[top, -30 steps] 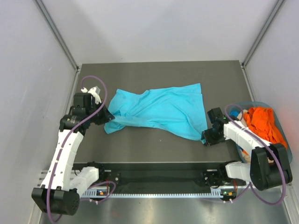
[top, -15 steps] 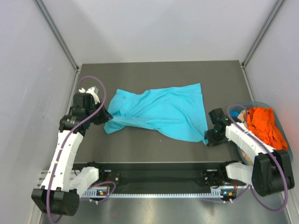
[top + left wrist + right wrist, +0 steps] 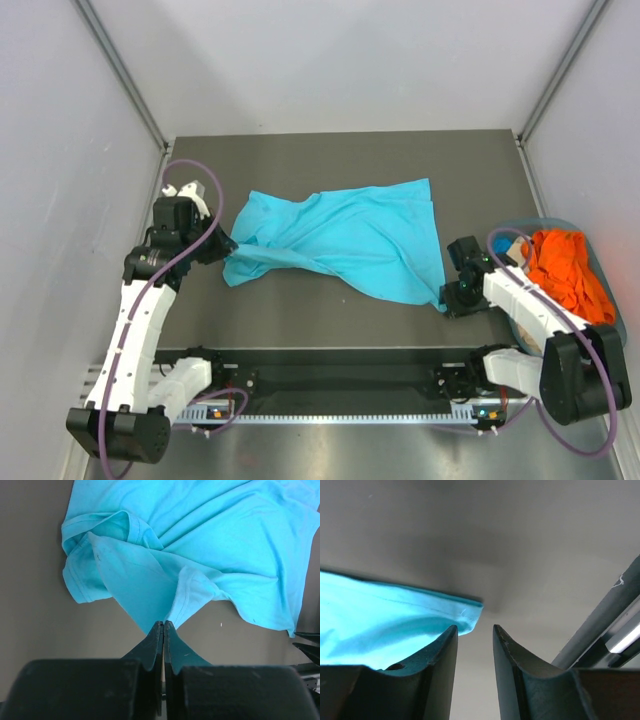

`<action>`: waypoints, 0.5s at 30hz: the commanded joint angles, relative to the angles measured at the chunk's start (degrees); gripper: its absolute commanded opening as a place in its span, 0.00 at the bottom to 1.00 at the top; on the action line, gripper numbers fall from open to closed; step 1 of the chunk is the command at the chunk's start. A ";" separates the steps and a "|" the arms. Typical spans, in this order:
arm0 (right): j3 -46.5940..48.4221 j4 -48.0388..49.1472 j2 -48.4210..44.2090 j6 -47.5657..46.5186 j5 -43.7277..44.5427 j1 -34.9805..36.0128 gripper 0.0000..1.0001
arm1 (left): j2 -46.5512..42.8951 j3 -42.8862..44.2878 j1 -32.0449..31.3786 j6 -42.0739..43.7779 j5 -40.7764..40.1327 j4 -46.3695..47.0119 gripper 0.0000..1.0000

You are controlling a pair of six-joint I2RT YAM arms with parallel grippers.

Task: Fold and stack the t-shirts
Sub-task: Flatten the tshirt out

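Observation:
A bright turquoise t-shirt [image 3: 350, 235] lies spread and rumpled across the middle of the dark table [image 3: 340, 160]. My left gripper [image 3: 225, 248] is at its left end, shut on a pulled-up fold of the cloth. In the left wrist view the jaws of that gripper [image 3: 163, 622] are pressed together with the turquoise t-shirt [image 3: 200, 540] running into their tips. My right gripper [image 3: 445, 295] sits low at the shirt's near right corner. Its jaws [image 3: 475, 626] stand apart with nothing between them, and the shirt's corner [image 3: 467, 614] lies just ahead of the left finger.
A blue-grey basket [image 3: 550, 223] stands at the table's right edge, holding an orange t-shirt [image 3: 565, 265] and other cloth. Grey walls close in the left, back and right sides. The arm bases and a rail run along the near edge.
My left gripper has drawn slightly left and back with the shirt's left end. My right gripper has shifted a little toward the near right, beside the shirt's corner.

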 commanded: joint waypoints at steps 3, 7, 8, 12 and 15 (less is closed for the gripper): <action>-2.28 3.86 0.38 1.95 0.87 0.11 0.35 | -0.67 1.21 0.10 -0.65 0.96 1.43 0.00; -4.05 8.27 2.66 1.70 1.66 -0.07 0.35 | -0.41 1.29 0.10 -0.83 1.40 1.60 0.00; -3.87 8.63 3.19 1.34 1.75 -0.07 0.35 | -0.41 1.29 0.10 -0.83 1.49 1.60 0.00; -4.48 8.28 3.99 1.51 3.14 -0.07 0.21 | -0.76 0.68 0.10 -0.83 2.02 2.22 0.00; -4.32 8.37 0.66 0.21 7.00 0.02 0.00 | -1.11 0.24 0.10 -0.65 3.86 4.15 0.00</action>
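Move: The blue t-shirt's near right corner lies almost under the right hand's parted fingers, about 1 cm to their left and 2 cm below. The middle of the shirt body is some 25 cm to that hand's left and 14 cm ahead; the shirt's far right corner is about 29 cm ahead and 4 cm left, both at table height. From the raised left hand, the near right corner lies roughly 50 cm right, 9 cm back and 21 cm below. The t-shirt's near right corner is what the right hand sinks onto, going straight down about 1.5 cm with its fingers pointing at the table and the wrist not turning. Once down, the part-open fingers shut and pinch the corner, while the left hand stays nearly in place, still holding its end of the shirt up off the table. ##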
